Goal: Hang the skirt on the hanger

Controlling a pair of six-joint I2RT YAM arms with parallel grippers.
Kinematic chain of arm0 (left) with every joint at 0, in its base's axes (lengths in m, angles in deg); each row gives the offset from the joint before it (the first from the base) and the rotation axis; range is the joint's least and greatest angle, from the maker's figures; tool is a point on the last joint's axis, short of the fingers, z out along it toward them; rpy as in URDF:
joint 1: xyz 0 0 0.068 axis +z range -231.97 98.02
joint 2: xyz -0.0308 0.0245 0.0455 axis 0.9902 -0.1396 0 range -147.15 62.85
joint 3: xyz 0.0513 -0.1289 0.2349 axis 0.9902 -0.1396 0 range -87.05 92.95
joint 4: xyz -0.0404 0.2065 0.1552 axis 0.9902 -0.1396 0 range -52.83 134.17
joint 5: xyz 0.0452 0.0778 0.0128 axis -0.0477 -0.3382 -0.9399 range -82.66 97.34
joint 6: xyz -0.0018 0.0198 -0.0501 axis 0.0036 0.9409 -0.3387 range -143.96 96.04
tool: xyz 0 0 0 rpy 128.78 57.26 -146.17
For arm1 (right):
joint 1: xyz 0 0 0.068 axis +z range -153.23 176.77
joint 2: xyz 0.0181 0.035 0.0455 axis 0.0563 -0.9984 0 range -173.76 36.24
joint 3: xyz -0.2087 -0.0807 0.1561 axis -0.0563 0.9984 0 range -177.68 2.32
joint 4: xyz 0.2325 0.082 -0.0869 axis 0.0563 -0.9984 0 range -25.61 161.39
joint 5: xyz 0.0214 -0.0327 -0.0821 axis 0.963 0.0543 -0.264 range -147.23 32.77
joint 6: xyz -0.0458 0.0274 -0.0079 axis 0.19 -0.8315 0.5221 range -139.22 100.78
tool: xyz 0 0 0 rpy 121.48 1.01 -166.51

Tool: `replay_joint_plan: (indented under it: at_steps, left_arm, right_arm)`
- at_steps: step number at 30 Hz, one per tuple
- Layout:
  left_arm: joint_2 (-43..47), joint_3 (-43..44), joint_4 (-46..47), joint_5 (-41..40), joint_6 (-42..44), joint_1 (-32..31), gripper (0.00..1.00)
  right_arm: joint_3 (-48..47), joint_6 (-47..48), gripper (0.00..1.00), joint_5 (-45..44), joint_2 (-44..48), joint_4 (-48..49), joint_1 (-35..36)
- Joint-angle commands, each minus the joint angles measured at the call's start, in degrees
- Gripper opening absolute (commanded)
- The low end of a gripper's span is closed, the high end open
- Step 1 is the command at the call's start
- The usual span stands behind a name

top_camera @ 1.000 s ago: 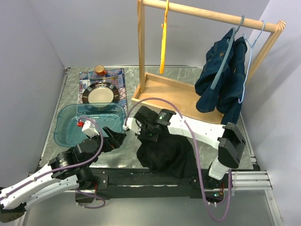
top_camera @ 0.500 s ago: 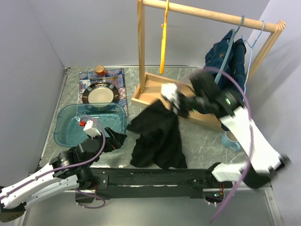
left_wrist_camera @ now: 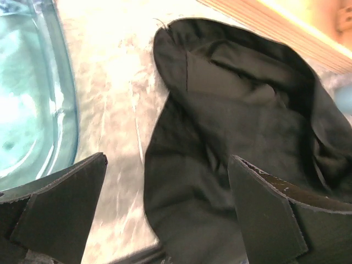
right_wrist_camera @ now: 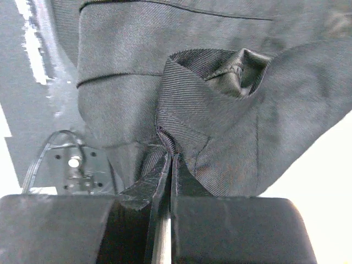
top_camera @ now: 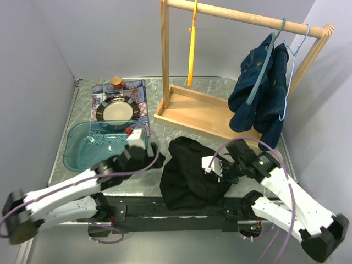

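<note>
The black skirt (top_camera: pixel 190 168) lies bunched on the table near the front edge. My right gripper (top_camera: pixel 219 171) is at its right side, shut, with a fold of the skirt's (right_wrist_camera: pixel 220 110) hem pinched at the fingertips (right_wrist_camera: pixel 171 160). To the left of the skirt, my left gripper (top_camera: pixel 149 154) hangs open. In the left wrist view its fingers (left_wrist_camera: pixel 286 214) straddle the skirt's (left_wrist_camera: pixel 236 110) left edge from above, holding nothing. A bare yellow hanger (top_camera: pixel 191 44) hangs from the wooden rack's rail (top_camera: pixel 242 17).
A denim garment (top_camera: pixel 258 93) on a blue hanger (top_camera: pixel 263 66) and a pale blue hanger (top_camera: pixel 291 60) hang at the rail's right end. The rack's wooden base (top_camera: pixel 198 113) lies behind the skirt. A teal tray (top_camera: pixel 74 151), plate (top_camera: pixel 116 111) and cup (top_camera: pixel 116 81) stand at left.
The right arm, which had lifted the skirt toward the rack, has come back to the near right, and the skirt is bunched on the table. The left arm has reached forward to the skirt's left edge.
</note>
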Motion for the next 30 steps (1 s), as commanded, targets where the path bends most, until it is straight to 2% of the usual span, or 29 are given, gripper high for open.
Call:
replay_joint_plan:
  at_steps: [1, 4, 5, 9, 16, 17, 18, 21, 22, 25, 30]
  left_arm:
    - [-10.6, 6.7, 11.4, 9.6, 5.0, 7.7, 0.97]
    - [-20.7, 11.7, 15.2, 16.4, 7.1, 13.6, 0.99]
    - [-25.6, 12.9, 15.7, 18.9, 7.8, 15.1, 0.97]
    - [-35.8, 16.6, 17.5, 30.3, 9.2, 20.2, 0.86]
    - [-50.2, 20.5, 20.5, 40.5, 8.1, 20.3, 0.74]
    - [-52.0, 20.8, 21.0, 41.7, 7.8, 20.3, 0.68]
    - [-52.8, 21.2, 21.8, 42.4, 7.3, 20.3, 0.66]
    - [-54.4, 21.8, 21.8, 44.6, 6.8, 20.3, 0.48]
    - [-54.3, 21.9, 21.6, 44.6, 6.9, 20.3, 0.32]
    - [-50.2, 22.1, 19.4, 42.6, 7.5, 20.4, 0.01]
    - [-37.7, 29.7, 7.3, 33.2, 12.4, 22.4, 0.01]
  right_arm:
    - [2.4, 1.6, 0.04, -1.8, 2.8, -0.7, -0.8]
    - [2.6, 0.2, 0.03, -2.9, 4.3, 1.2, -0.9]
    - [2.5, 0.2, 0.02, -3.1, 4.4, 1.1, -1.0]
    - [1.8, 0.0, 0.00, -4.4, 6.6, 1.0, -1.2]
    - [2.4, 0.3, 0.00, -4.9, 9.0, 0.8, -1.9]
    - [2.4, 0.2, 0.00, -4.9, 9.0, 0.9, -2.1]
    - [2.2, 0.1, 0.00, -4.9, 8.9, 1.1, -2.2]
    - [1.7, -0.6, 0.00, -5.4, 8.9, 1.7, -2.5]
    - [1.5, -0.8, 0.00, -5.6, 8.9, 1.9, -2.6]
    - [-1.1, -2.8, 0.00, -6.1, 8.7, 3.2, -3.0]
    - [-11.8, -6.8, 0.00, -6.9, 6.1, 5.2, -3.5]
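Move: The black skirt's far left corner lies about 10 cm ahead of the left hand, 9 cm to its right and 11 cm below. The teal basin's middle is some 30 cm to the left of that corner and level with it, and the wooden rack's tray sits about 15 cm beyond it and 17 cm to its right. From the right hand, still pinching the skirt's other end, the corner is about 15 cm ahead, 21 cm left and 7 cm lower. The left fingers pinch the black skirt's far left corner: the hand sweeps forward about 11 cm, then sinks steeply while edging right, tipping down roughly 25 degrees and turning a little clockwise, shuts from wide open, and just starts to rise. The right hand keeps its pinch, easing 2 cm right and, at the very end, slightly up and forward. ##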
